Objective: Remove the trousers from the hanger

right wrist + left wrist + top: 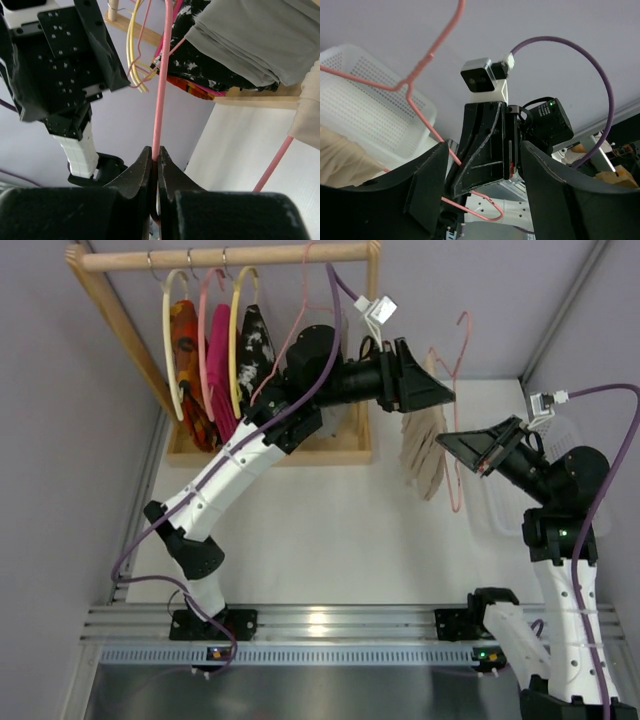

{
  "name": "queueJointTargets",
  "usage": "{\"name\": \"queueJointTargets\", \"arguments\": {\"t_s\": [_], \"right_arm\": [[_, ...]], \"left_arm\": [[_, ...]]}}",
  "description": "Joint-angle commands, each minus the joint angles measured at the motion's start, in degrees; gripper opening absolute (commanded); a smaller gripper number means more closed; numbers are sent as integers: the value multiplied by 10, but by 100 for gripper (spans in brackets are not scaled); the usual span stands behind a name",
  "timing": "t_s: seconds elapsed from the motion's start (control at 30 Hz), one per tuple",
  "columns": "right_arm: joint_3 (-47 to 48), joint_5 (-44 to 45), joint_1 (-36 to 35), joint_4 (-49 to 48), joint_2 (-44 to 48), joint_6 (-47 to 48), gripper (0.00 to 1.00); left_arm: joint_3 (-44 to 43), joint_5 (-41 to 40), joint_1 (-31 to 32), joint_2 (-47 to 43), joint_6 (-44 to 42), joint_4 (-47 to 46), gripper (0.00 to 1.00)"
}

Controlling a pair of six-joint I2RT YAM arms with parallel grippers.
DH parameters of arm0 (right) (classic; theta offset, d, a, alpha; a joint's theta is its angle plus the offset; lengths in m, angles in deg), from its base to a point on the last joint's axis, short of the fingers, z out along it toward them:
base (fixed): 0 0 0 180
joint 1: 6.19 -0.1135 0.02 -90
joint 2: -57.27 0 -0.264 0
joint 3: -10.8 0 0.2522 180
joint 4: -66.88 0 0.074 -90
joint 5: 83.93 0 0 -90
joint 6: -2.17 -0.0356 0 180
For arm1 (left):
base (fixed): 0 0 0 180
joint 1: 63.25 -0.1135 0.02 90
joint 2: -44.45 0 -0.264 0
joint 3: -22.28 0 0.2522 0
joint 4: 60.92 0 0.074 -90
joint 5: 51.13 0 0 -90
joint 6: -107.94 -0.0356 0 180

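Observation:
The thin pink wire hanger (458,480) hangs in the air right of the rack, with the beige trousers (424,455) draped over it. My right gripper (443,441) is shut on the hanger's wire (162,90); the right wrist view shows the wire pinched between the jaws of that gripper (158,152) and the trousers (307,115) at the right edge. My left gripper (450,392) hovers just above the trousers, facing the right gripper. Its jaws (484,146) stand apart with nothing between them. The hanger (420,70) runs past its left finger (427,185), and the trousers (345,160) lie left of that.
A wooden rack (225,255) at the back left carries cream and pink hoop hangers with colourful clothes. Grey trousers (250,45) hang on it too. A white plastic basket (365,105) stands on the table at the right (500,510).

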Motion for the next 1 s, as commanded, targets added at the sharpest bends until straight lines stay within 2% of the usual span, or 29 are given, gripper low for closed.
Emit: {"name": "queueJointTargets", "arguments": {"t_s": [0.0, 0.3, 0.47, 0.7, 0.83, 0.87, 0.9, 0.97], "right_arm": [[18, 15, 4, -146, 8, -24, 0], [0, 12, -10, -159, 14, -10, 0], [-9, 19, -31, -158, 17, -1, 0], [-20, 31, -48, -170, 4, 10, 0], [-19, 40, -60, -181, -4, 17, 0], [-19, 40, -62, -179, -6, 20, 0], [-19, 41, -65, -176, -7, 27, 0], [-14, 37, -68, -163, -9, 52, 8]], "left_arm": [[18, -37, 19, 10, 52, -47, 65], [6, -38, 20, 55, 108, -76, 58], [-16, -34, 20, 70, 119, -94, 51], [8, -13, 29, 68, 153, -131, 43], [13, -14, 31, 67, 153, -138, 21], [12, -10, 31, 68, 155, -139, 10], [11, -9, 31, 68, 158, -146, 5], [13, -2, 31, 66, 160, -150, 0]]}}
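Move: The pink hanger's shoulder wire, just below the twisted neck, lies about 7 cm to the right of the left gripper, 2 cm ahead and 4 cm below. The beige trousers hang about 4 cm ahead of that gripper and 15 cm below, level sideways; the grey trousers on the rack are some 21 cm left, 11 cm ahead and 18 cm below. From the right gripper, already pinching the wire lower down, the aimed-at spot lies roughly 5 cm ahead, 4 cm right and 5 cm up. Bring the left gripper about 5 cm to the right and some 5 cm down, edging slightly forward, to the hanger's shoulder wire just below the neck, then let it rise a centimetre or so. Roll the wrist about 15 degrees, forward side dipping, and shut the fingers to pinch the wire. Keep the right gripper at the wire, drifting barely 2 cm left, and just start parting its fingers at the end. ##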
